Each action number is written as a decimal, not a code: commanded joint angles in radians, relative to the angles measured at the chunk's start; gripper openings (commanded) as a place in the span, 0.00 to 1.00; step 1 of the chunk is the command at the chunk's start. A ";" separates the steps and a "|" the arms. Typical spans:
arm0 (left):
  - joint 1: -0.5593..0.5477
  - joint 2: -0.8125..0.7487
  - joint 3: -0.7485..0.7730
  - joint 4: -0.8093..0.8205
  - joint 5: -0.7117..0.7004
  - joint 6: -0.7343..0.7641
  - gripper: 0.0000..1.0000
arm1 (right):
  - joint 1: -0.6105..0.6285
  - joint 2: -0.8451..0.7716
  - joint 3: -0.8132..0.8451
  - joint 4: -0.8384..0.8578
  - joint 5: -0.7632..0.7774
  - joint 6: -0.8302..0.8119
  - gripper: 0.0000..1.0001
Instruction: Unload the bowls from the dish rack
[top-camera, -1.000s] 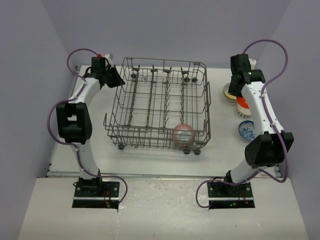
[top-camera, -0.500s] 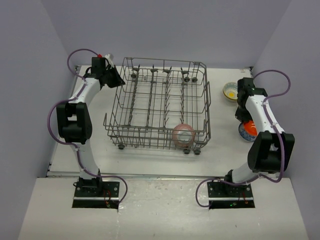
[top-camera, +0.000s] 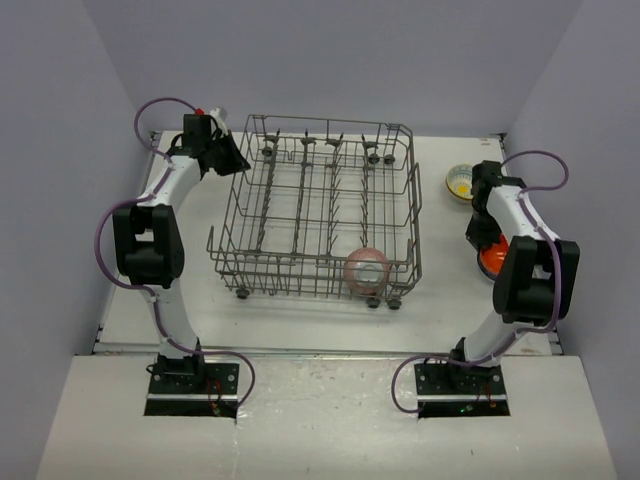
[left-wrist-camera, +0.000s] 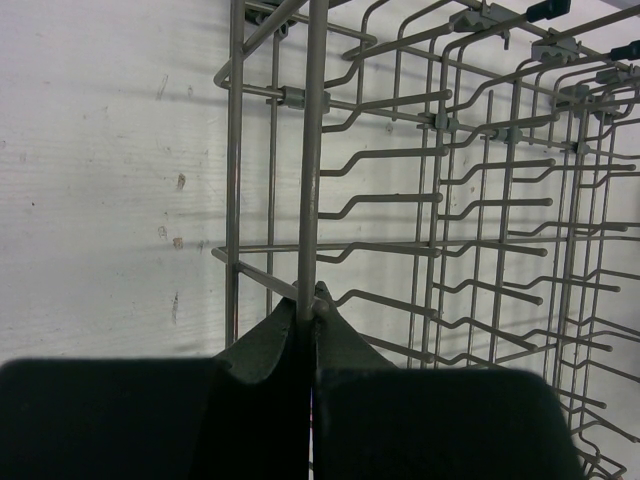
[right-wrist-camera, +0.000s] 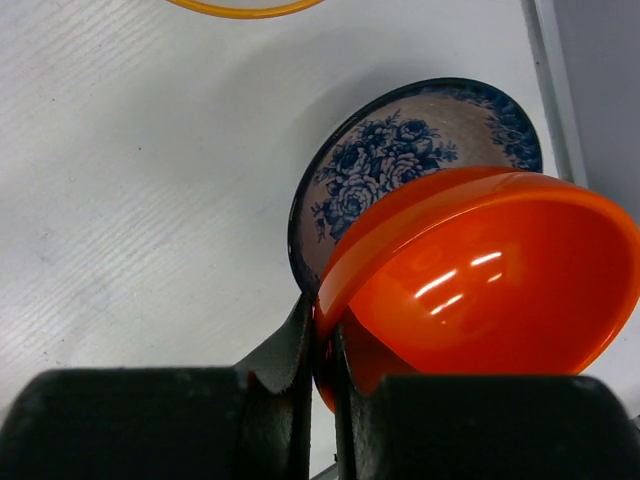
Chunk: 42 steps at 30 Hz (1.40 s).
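The grey wire dish rack (top-camera: 315, 205) stands mid-table, and a pink bowl (top-camera: 366, 268) sits in its near right corner. My left gripper (top-camera: 232, 163) is at the rack's far left corner, shut on an upright rim wire (left-wrist-camera: 312, 200) of the rack, as the left wrist view (left-wrist-camera: 308, 305) shows. My right gripper (top-camera: 487, 243) is shut on the rim of the orange bowl (right-wrist-camera: 490, 270), which tilts over the blue-and-white patterned bowl (right-wrist-camera: 400, 150). From above, the orange bowl (top-camera: 491, 260) hides most of the patterned one.
A whitish bowl with a yellow mark (top-camera: 460, 183) rests on the table right of the rack, its rim (right-wrist-camera: 245, 8) at the top of the right wrist view. The table's right edge (right-wrist-camera: 545, 60) runs close beside the patterned bowl.
My right arm has swung from the far right toward the near side, carrying the orange bowl over the blue-and-white patterned bowl. The left arm and rack have not moved.
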 joint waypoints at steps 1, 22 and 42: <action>0.027 0.076 -0.044 -0.158 -0.120 -0.006 0.00 | -0.014 0.029 0.042 0.029 -0.003 -0.010 0.00; 0.027 0.086 -0.023 -0.169 -0.130 -0.003 0.00 | -0.055 0.051 0.008 0.034 -0.046 -0.003 0.18; 0.051 0.112 0.003 -0.175 -0.157 0.009 0.00 | 0.201 -0.197 0.440 -0.087 -0.044 -0.106 0.56</action>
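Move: The blue bowl, over which the right hand already holds the orange bowl by its left rim, is centred about 6 cm to that hand's right, roughly level with it forward and back, and some 6 cm below. The white bowl stands about 14 cm ahead and 6 cm right, the yellow-centred bowl some 22 cm ahead and 1 cm right, both about 6 cm down. From the left hand the blue bowl is about 74 cm right, 22 cm back and 11 cm below. The orange bowl, still pinched at its left rim, is lowered about 2.5 cm into the blue bowl by the right hand, which pauses and opens its fingers to let go. The hand then eases off the rim and rises ever faster, some 12 cm, swinging a little forward and left as the fingers tip up and keep opening to about half. ##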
